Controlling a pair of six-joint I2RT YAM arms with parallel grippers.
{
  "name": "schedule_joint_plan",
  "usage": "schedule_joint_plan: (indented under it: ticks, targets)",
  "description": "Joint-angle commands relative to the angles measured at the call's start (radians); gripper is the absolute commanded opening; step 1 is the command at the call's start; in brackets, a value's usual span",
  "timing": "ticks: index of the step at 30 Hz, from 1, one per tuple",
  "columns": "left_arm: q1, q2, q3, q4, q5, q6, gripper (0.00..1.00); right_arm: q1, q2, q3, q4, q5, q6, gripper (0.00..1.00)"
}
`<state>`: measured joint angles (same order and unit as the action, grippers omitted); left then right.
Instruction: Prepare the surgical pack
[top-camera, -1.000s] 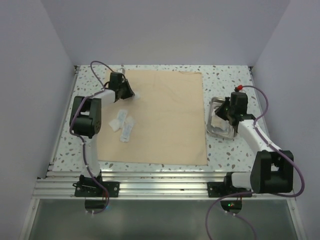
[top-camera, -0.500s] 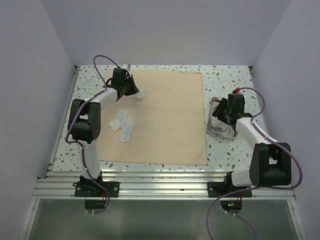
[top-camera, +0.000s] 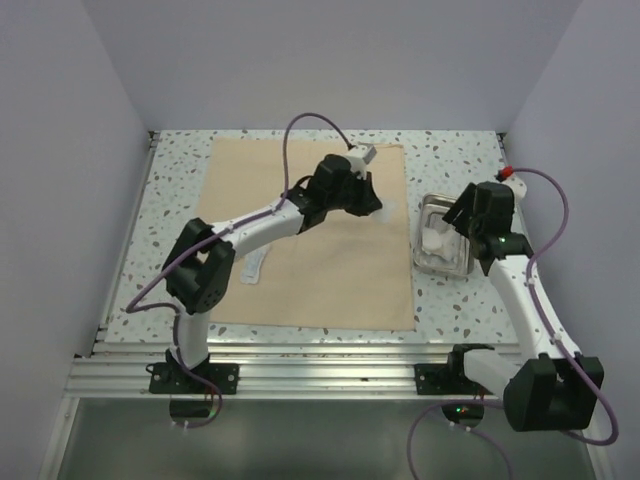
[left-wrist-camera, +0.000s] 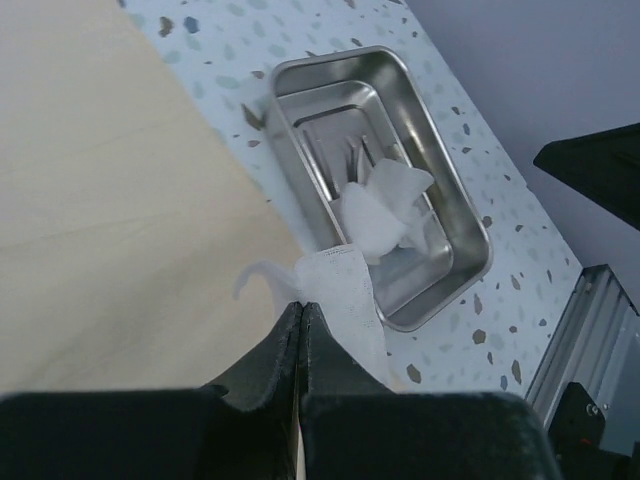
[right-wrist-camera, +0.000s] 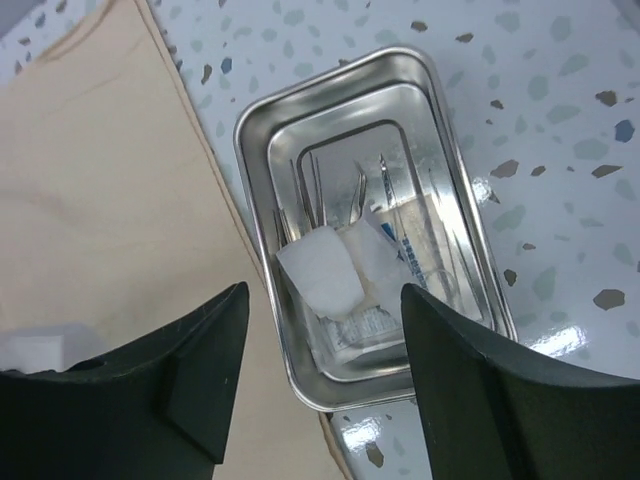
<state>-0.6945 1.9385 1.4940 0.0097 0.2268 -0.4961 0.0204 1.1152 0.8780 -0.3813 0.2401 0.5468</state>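
The beige cloth (top-camera: 320, 280) lies flat on the table. My left gripper (left-wrist-camera: 301, 306) is shut on a piece of white gauze (left-wrist-camera: 345, 295) and hangs over the cloth's right edge, just short of the steel tray (left-wrist-camera: 335, 57). In the top view the left gripper (top-camera: 372, 200) reaches across the cloth. The tray (right-wrist-camera: 340, 78) holds slim metal instruments (right-wrist-camera: 310, 190), a white gauze pad (right-wrist-camera: 320, 265) and a printed packet (right-wrist-camera: 400, 250). My right gripper (right-wrist-camera: 322, 292) hovers open above the tray with nothing between its fingers.
A gauze packet (top-camera: 255, 265) lies on the left part of the cloth, partly under my left arm. The tray (top-camera: 440, 268) stands on the speckled table just right of the cloth. White walls close in the table on three sides.
My left arm has swung from the cloth's back left corner to its right side, carrying the gauze. The right gripper has opened and lifted above the tray.
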Motion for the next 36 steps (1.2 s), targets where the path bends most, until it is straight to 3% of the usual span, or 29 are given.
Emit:
schedule_joint_plan:
  ticks: [1, 6, 16, 19, 20, 26, 31, 36]
  targets:
    - [-0.072, 0.081, 0.115, 0.126, 0.031, -0.033, 0.0, -0.004, -0.098, 0.067, -0.068, 0.152, 0.03, 0.66]
    - [-0.157, 0.209, 0.228, 0.237, 0.117, -0.099, 0.0, -0.004, -0.153, 0.114, -0.113, 0.182, 0.01, 0.64]
    - [-0.264, 0.503, 0.509, 0.245, 0.163, -0.183, 0.0, -0.01, -0.203, 0.113, -0.114, 0.199, -0.004, 0.63]
    - [-0.273, 0.547, 0.572, 0.19, 0.151, -0.153, 0.19, -0.011, -0.198, 0.116, -0.119, 0.191, -0.013, 0.63]
    - [-0.273, 0.533, 0.571, 0.17, 0.14, -0.141, 0.35, -0.011, -0.198, 0.116, -0.12, 0.186, -0.015, 0.63]
    - [-0.272, 0.372, 0.519, 0.054, 0.002, -0.001, 0.64, -0.014, -0.198, 0.09, -0.11, 0.133, -0.021, 0.63]
    - [-0.264, 0.174, 0.372, -0.043, -0.191, 0.073, 0.73, -0.013, -0.206, 0.055, -0.075, 0.036, -0.056, 0.63]
    - [-0.166, -0.185, -0.056, 0.009, -0.329, 0.051, 0.81, 0.012, -0.174, 0.03, -0.034, -0.267, -0.087, 0.63]
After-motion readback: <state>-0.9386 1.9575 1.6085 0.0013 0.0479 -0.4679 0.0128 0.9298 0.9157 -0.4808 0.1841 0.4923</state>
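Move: My left hand holds a gauze pad over the cloth. The tray's middle lies about 17 cm to its right, some 3 cm back and 14 cm below; the pads already in it are about 15 cm right and 4 cm back. My open right hand is over the tray too, roughly 17 cm to the right of the left hand and 6 cm back, at about its height; from that right hand the tray is 5 cm ahead, 1 cm left and 14 cm down. I swing my left hand about 20 cm right and 8 cm back, sinking some 7 cm late and turning about 20 degrees clockwise, then open the fingers wide over the tray's near right part to let go of the gauze, and withdraw up and left, about 10 cm each way. Meanwhile my right hand, still open, clears the tray by rising 8 cm, drifting slightly back and right, then settles a little down and left. ##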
